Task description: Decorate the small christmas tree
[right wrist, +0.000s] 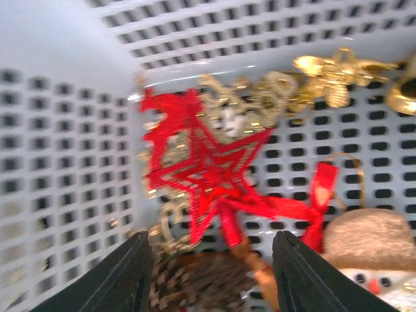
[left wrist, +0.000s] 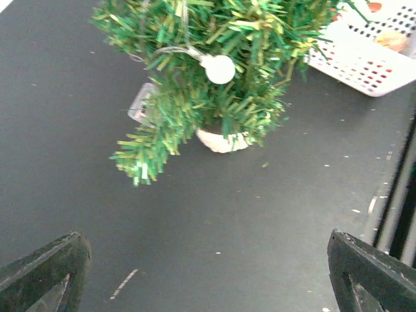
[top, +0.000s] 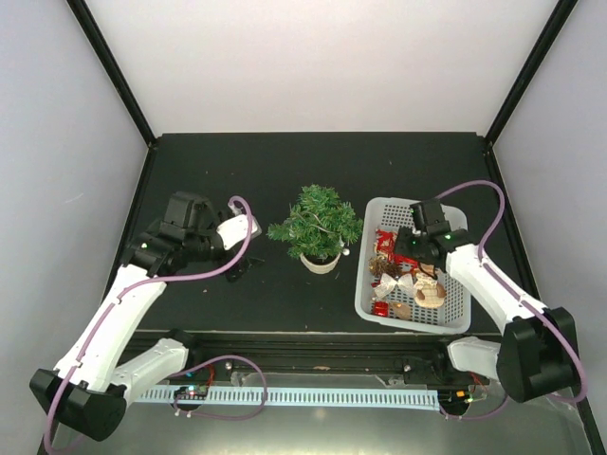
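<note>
The small christmas tree (top: pixel 318 220) stands mid-table in its cream pot (top: pixel 320 262); the left wrist view shows the tree (left wrist: pixel 214 39) close ahead with a white ball (left wrist: pixel 220 68) hanging on it. My left gripper (top: pixel 245 226) hovers left of the tree, open and empty (left wrist: pixel 208 273). My right gripper (top: pixel 403 245) is down inside the white basket (top: pixel 379 213), open (right wrist: pixel 211 266). A pine cone (right wrist: pixel 201 279) lies low between its fingers, and a red star ornament (right wrist: pixel 208 169) lies just ahead of them.
The basket wall (right wrist: pixel 65 162) is close on the right gripper's left. Gold ornaments (right wrist: pixel 331 71), a red ribbon (right wrist: pixel 318 195) and a tan-hatted figure (right wrist: pixel 370 247) crowd the basket. A clear plastic piece (left wrist: pixel 140 107) lies behind the tree. A black rail (top: pixel 313 351) runs along the near edge.
</note>
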Tool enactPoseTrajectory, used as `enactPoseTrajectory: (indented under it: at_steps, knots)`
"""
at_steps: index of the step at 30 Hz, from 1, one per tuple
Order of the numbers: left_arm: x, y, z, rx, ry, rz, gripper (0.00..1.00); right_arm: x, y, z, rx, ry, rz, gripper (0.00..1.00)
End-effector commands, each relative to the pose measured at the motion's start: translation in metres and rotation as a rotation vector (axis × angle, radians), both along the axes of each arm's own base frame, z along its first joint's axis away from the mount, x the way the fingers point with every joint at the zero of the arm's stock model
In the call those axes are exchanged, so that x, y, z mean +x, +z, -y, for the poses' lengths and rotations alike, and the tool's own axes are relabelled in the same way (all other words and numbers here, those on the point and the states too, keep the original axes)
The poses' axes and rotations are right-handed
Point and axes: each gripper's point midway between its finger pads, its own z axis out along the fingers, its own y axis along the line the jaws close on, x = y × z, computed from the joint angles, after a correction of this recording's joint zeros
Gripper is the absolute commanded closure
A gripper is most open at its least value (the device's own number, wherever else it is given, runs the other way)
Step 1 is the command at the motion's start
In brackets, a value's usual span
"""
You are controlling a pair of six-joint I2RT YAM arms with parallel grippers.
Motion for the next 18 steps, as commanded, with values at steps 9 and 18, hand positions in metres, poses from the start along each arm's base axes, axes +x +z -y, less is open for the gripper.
enactPoseTrajectory:
  at_steps: [9, 18]
  knots:
    - [-0.017, -0.004, -0.013, -0.048, 0.084, -0.042, 0.01, 0.030, -0.028, 0.079, -0.140, -0.348, -0.038, 0.47]
    - [-0.007, 0.012, -0.031, -0.059, 0.227, 0.054, 0.01, 0.042, -0.040, 0.066, -0.057, -0.323, -0.087, 0.53]
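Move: In the basket the red ribbon on top of the snowman lies about 4 cm ahead of the right hand, 6 cm to its right and 9 cm below. At much the same depth, the red star is 5 cm ahead and 2 cm right, the gold bell some 7 cm ahead and 11 cm right, and the snowman's middle 3 cm back and 9 cm right. From the left hand the ribbon is roughly 11 cm ahead, 33 cm right and 21 cm down. Rightward over the ornaments and sinking about 4 cm early on, the right hand carries its half-open fingers about 8 cm away from the left side of the basket, adding some 3 cm forward, to hover near the red ribbon. It turns about 20 degrees clockwise on the way. The wide-open left hand backs off about 2 cm from the tree, dips and rises again, and drifts left. ##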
